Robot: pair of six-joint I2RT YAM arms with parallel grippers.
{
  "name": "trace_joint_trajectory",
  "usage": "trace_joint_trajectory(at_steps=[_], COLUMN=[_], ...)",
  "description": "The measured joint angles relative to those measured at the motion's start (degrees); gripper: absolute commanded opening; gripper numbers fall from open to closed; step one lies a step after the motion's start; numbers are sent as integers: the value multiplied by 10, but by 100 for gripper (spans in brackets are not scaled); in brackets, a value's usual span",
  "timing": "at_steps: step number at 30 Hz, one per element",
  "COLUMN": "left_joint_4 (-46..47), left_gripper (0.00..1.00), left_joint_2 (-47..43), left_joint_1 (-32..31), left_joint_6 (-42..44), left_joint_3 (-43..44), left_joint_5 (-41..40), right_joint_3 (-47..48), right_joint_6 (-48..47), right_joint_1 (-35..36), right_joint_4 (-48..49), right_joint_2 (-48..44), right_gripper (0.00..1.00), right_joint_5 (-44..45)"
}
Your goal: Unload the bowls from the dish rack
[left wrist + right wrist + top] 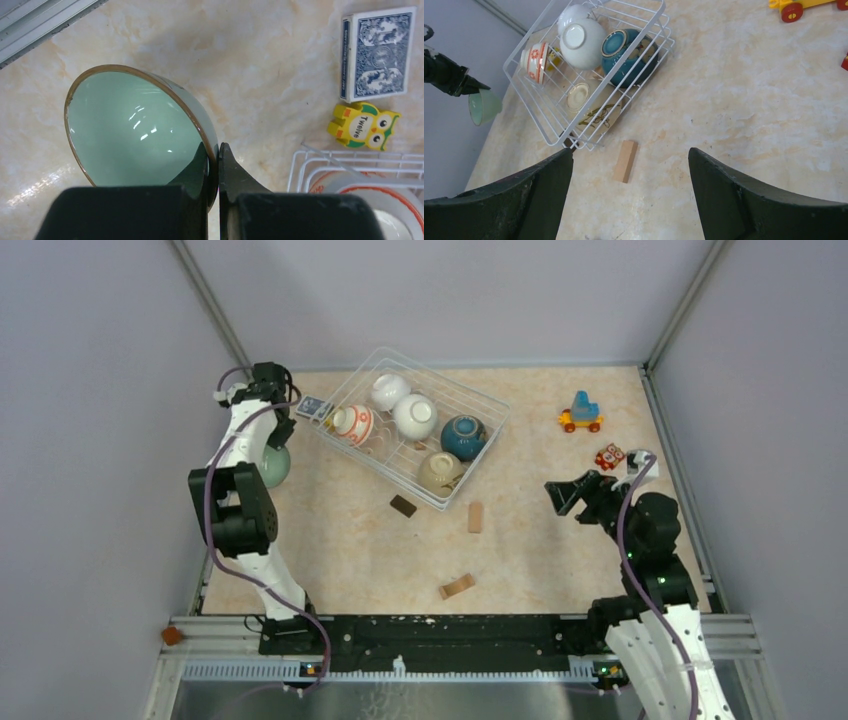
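The white wire dish rack point(492, 405) stands at the back centre and holds several bowls: two white ones point(415, 416) point(388, 390), an orange-patterned one point(352, 424), a dark teal one point(464, 437) and a beige one point(440, 471). A pale green bowl point(135, 135) point(272, 468) is outside the rack to its left, tilted over the table. My left gripper point(218, 150) point(277, 443) is shut on its rim, one finger inside and one outside. My right gripper point(630, 150) point(562, 495) hangs open and empty over the table, right of the rack point(659, 20).
A deck of cards point(378, 55) and a yellow owl block point(363, 126) lie by the rack's left corner. Wooden blocks point(475, 517) point(457, 586) and a dark block point(403, 505) lie in front of the rack. A toy train point(581, 413) and a red toy point(609, 456) sit at the back right.
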Motion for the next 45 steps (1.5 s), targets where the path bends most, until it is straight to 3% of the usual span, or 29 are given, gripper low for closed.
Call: trace_joint_trajectory(at_steps=[8,18,22,27,33,39,45], left_joint_4=[-24,-32,-33,-30,-16,2,59], left_gripper=[2,13,27,55,63,71,98], left_joint_2=[110,127,127,127,111,22,-111], left_joint_1=[3,5,5,6,6,6,-3], left_joint_6=[-13,-13,-10,5,37,83,168], left_joint_3=[76,93,94,99,95,57,-16], left_joint_5=[-1,-5,-5,-4,5,36,129], right_joint_3=[0,-1,-2,-3,-13,-30,-39], right_joint_6=[-2,-2,-2,-2,-2,-1,6], right_joint_1=[0,0,0,0,0,0,0], right_joint_4=[-13,-19,-19,-18,-16,-6,13], right_joint_2=[-19,-24,-24,-24,-25,-26,-20], right_gripper=[84,84,84,84,84,84,84], right_joint_5=[0,5,6,8,12,18,19])
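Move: My left fingers are shut on the rim of the green bowl, which hangs tilted over bare table. The spot it is bound for is nearly straight below, about 3 cm to my left and 11 cm down. At table height, the playing cards lie some 15 cm ahead and 6 cm right, the yellow owl about 10 cm ahead and 10 cm right. The orange-striped bowl in the rack is roughly 8 cm ahead, 15 cm right. From my right hand, that spot is about 64 cm left, 18 cm ahead and 19 cm down. I lower the bowl onto the bare table left of the dish rack with my left hand, down about 4.5 cm while easing 2.5 cm forward, then hold there and open my fingers off the rim. Once free, I lift about 11 cm, drifting right towards the rack and a little back, turning some 20 degrees clockwise and opening nearly wide. ##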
